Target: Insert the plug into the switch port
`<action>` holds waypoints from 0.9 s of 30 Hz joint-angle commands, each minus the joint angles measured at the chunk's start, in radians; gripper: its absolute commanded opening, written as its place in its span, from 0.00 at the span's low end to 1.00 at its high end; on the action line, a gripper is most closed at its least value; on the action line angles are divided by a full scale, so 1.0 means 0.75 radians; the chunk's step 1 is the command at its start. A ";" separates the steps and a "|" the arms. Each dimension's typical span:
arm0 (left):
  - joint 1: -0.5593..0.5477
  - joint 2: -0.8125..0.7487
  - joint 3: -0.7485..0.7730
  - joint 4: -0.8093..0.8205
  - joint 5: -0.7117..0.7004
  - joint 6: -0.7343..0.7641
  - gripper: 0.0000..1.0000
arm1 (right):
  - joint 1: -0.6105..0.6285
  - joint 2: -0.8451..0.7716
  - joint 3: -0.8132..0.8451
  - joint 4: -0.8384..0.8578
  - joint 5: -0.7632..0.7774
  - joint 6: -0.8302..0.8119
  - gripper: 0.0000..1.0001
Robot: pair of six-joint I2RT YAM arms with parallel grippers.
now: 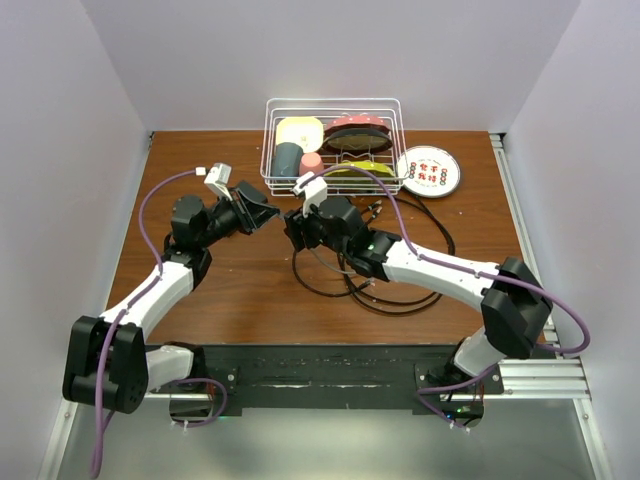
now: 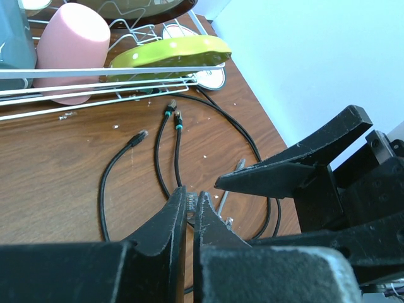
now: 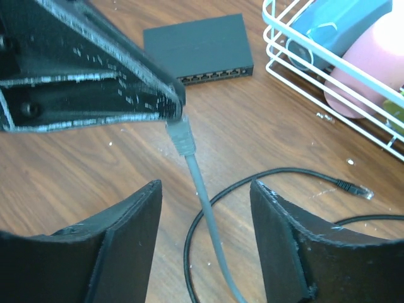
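The plug (image 3: 182, 136) is grey, on a grey cable (image 3: 208, 221). My left gripper (image 2: 189, 197) is shut on it; the clear tip (image 2: 188, 205) shows between the jaws. In the right wrist view the left fingers (image 3: 113, 69) hold the plug well above the table, with the cable trailing down between the fingers of my open right gripper (image 3: 205, 189), which touch nothing. The switch (image 3: 199, 45), a flat black box with its row of ports facing the plug, lies a short way beyond. In the top view the two grippers (image 1: 262, 212) (image 1: 293, 228) meet mid-table and the switch is hidden.
A white wire rack (image 1: 275, 140) at the back holds a pink cup (image 2: 69, 50), a green plate (image 2: 167, 53) and a blue cup (image 3: 341, 22). Loose black cables (image 2: 136, 142) (image 3: 303, 173) loop on the table. A round white dish (image 1: 428, 170) sits right of the rack.
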 commanded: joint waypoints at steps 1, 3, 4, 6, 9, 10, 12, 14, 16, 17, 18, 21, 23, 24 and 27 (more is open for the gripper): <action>-0.009 -0.042 0.053 0.009 -0.006 -0.026 0.00 | 0.009 0.034 0.095 0.067 0.019 -0.026 0.59; -0.009 -0.044 0.053 0.009 -0.006 -0.022 0.00 | 0.007 0.049 0.107 0.069 0.003 -0.028 0.57; -0.009 -0.046 0.055 0.005 -0.006 -0.020 0.00 | 0.007 0.051 0.109 0.073 -0.005 -0.026 0.57; -0.009 -0.046 0.057 0.003 -0.006 -0.022 0.00 | 0.009 0.059 0.111 0.083 -0.007 -0.022 0.53; -0.011 -0.044 0.055 0.007 -0.006 -0.024 0.00 | 0.009 0.081 0.128 0.085 0.003 -0.014 0.47; -0.013 -0.044 0.055 0.007 -0.006 -0.024 0.00 | 0.011 0.087 0.130 0.085 0.003 -0.014 0.47; -0.011 -0.046 0.057 0.009 -0.002 -0.026 0.00 | 0.009 0.094 0.134 0.102 0.009 -0.006 0.44; -0.011 -0.044 0.057 0.009 0.000 -0.026 0.00 | 0.009 0.102 0.132 0.130 0.007 -0.002 0.44; -0.011 -0.042 0.057 0.009 0.005 -0.026 0.00 | 0.009 0.120 0.138 0.137 0.019 0.004 0.42; -0.011 -0.044 0.059 0.009 0.007 -0.028 0.00 | 0.009 0.126 0.154 0.130 0.031 0.008 0.39; -0.011 -0.044 0.059 0.007 0.007 -0.028 0.00 | 0.009 0.134 0.162 0.124 0.054 0.016 0.38; -0.011 -0.046 0.063 0.001 0.007 -0.026 0.00 | 0.009 0.143 0.175 0.126 0.099 0.035 0.17; -0.011 -0.046 0.065 -0.001 0.007 -0.022 0.00 | 0.009 0.137 0.173 0.130 0.119 0.039 0.03; -0.011 -0.046 0.065 -0.001 0.007 -0.020 0.00 | 0.009 0.135 0.171 0.130 0.124 0.035 0.00; -0.011 -0.052 0.067 -0.008 0.009 0.001 0.18 | 0.009 0.126 0.169 0.106 0.132 0.019 0.00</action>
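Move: The plug sits in the left fingertips, with its grey cable trailing back towards the right hand; from the open right hand the plug is about 4 cm to the left, 2 cm ahead and 1 cm higher. The switch lies on the table some 10 cm ahead of the right hand, 13 cm to its left and 13 cm below. A loose black plug is about 7 cm ahead of that hand, 6 cm to its right and 14 cm below. The right hand eases about 3 cm to its left and forward, towards the plug, with its wrist angle unchanged, bringing its open fingers around the grey cable, and closes them almost fully until they pinch the cable just behind the plug's boot. The left hand keeps its closed grip on the plug and stays nearly in place, still pointing forward and to the right above the table. ##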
